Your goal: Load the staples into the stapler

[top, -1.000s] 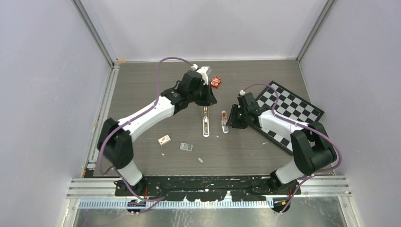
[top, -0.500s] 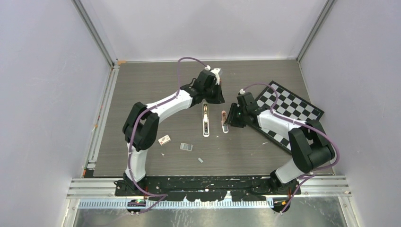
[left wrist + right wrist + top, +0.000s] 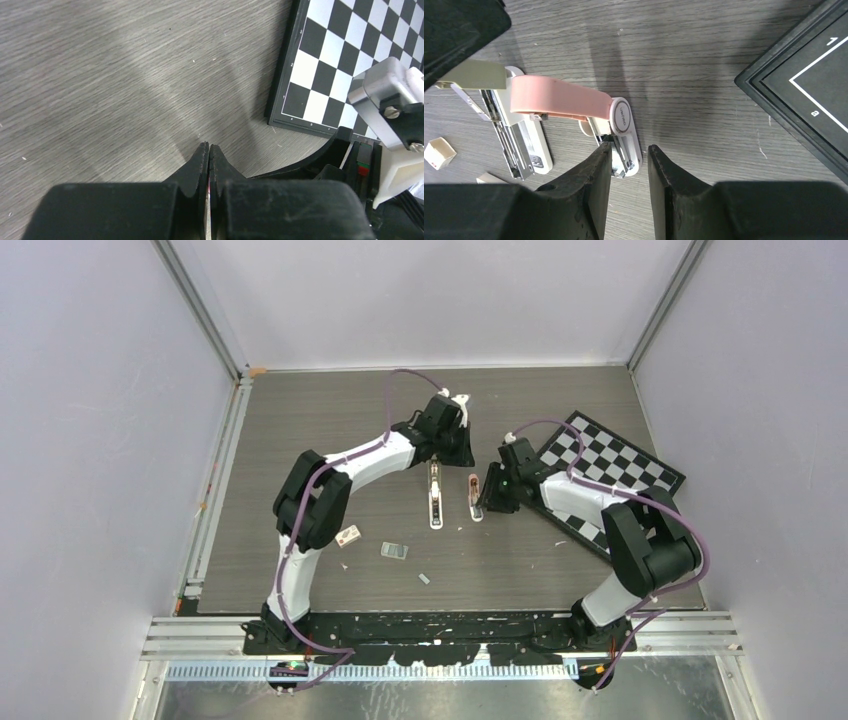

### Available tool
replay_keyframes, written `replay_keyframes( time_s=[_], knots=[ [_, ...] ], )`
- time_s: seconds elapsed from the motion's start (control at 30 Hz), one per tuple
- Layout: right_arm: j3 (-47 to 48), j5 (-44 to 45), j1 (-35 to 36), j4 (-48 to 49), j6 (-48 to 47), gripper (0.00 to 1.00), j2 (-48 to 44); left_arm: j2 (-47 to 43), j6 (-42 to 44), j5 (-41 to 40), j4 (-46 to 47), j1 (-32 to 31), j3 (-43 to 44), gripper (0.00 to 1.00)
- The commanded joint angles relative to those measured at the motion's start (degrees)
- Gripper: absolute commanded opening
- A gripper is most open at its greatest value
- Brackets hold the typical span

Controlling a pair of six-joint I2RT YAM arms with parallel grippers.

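The olive-grey stapler (image 3: 436,496) lies open on the table, its pale metal channel (image 3: 514,145) showing under the raised olive lid (image 3: 471,75). The staples are a small grey block (image 3: 394,551) and a tiny strip (image 3: 424,579) nearer the front. My left gripper (image 3: 461,451) is shut just beyond the stapler's far end; in the left wrist view (image 3: 208,147) only a thin red-white sliver shows in the slit. My right gripper (image 3: 487,502) is open, and in the right wrist view (image 3: 629,150) its fingers flank the near end of the pink-and-white piece (image 3: 569,100).
A checkerboard (image 3: 620,465) lies at the right under my right arm and also shows in the left wrist view (image 3: 350,60). A small white-and-red box (image 3: 348,536) lies left of the staples. The red packet is hidden under my left gripper.
My left arm has swung right and folded at the elbow, and its gripper now covers the red packet. The right arm has barely moved.
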Motion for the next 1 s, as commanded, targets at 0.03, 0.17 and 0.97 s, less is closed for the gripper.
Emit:
replay_keyframes(
  time_s=[0.03,0.17,0.97],
  knots=[
    [-0.69,0.80,0.15,2.35,-0.63,0.37,1.03,1.14,-0.20,3.27,0.20,0.19,1.72,0.00],
    [-1.30,0.82,0.21,2.68,-0.64,0.36,1.25,0.72,-0.82,4.35,1.90,0.05,-0.89,0.00],
    [-3.96,2.42,0.22,3.53,-1.14,0.35,-0.27,-4.21,-1.89,6.12,2.97,-2.49,-5.33,0.00]
  ],
)
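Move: The pink stapler, its lid raised at the far end, has its middle about 7 cm back from the closed left fingers, 1 cm to their right and 8 cm below. From the right hand, the pink stapler's middle is some 2 cm ahead, 2 cm left and 2 cm below. The olive stapler stands beside it, about 7 cm back and 8 cm left of the left hand, 8 cm below. The left hand brings its shut fingertips onto the raised pink lid and pushes it over, first mostly down, then mainly back towards the robot, roughly 4 cm back and 3.5 cm down in all, fingers tipping a little steeper. The right hand stays low at the base's near end, sinking slightly, its gap all but unchanged. ##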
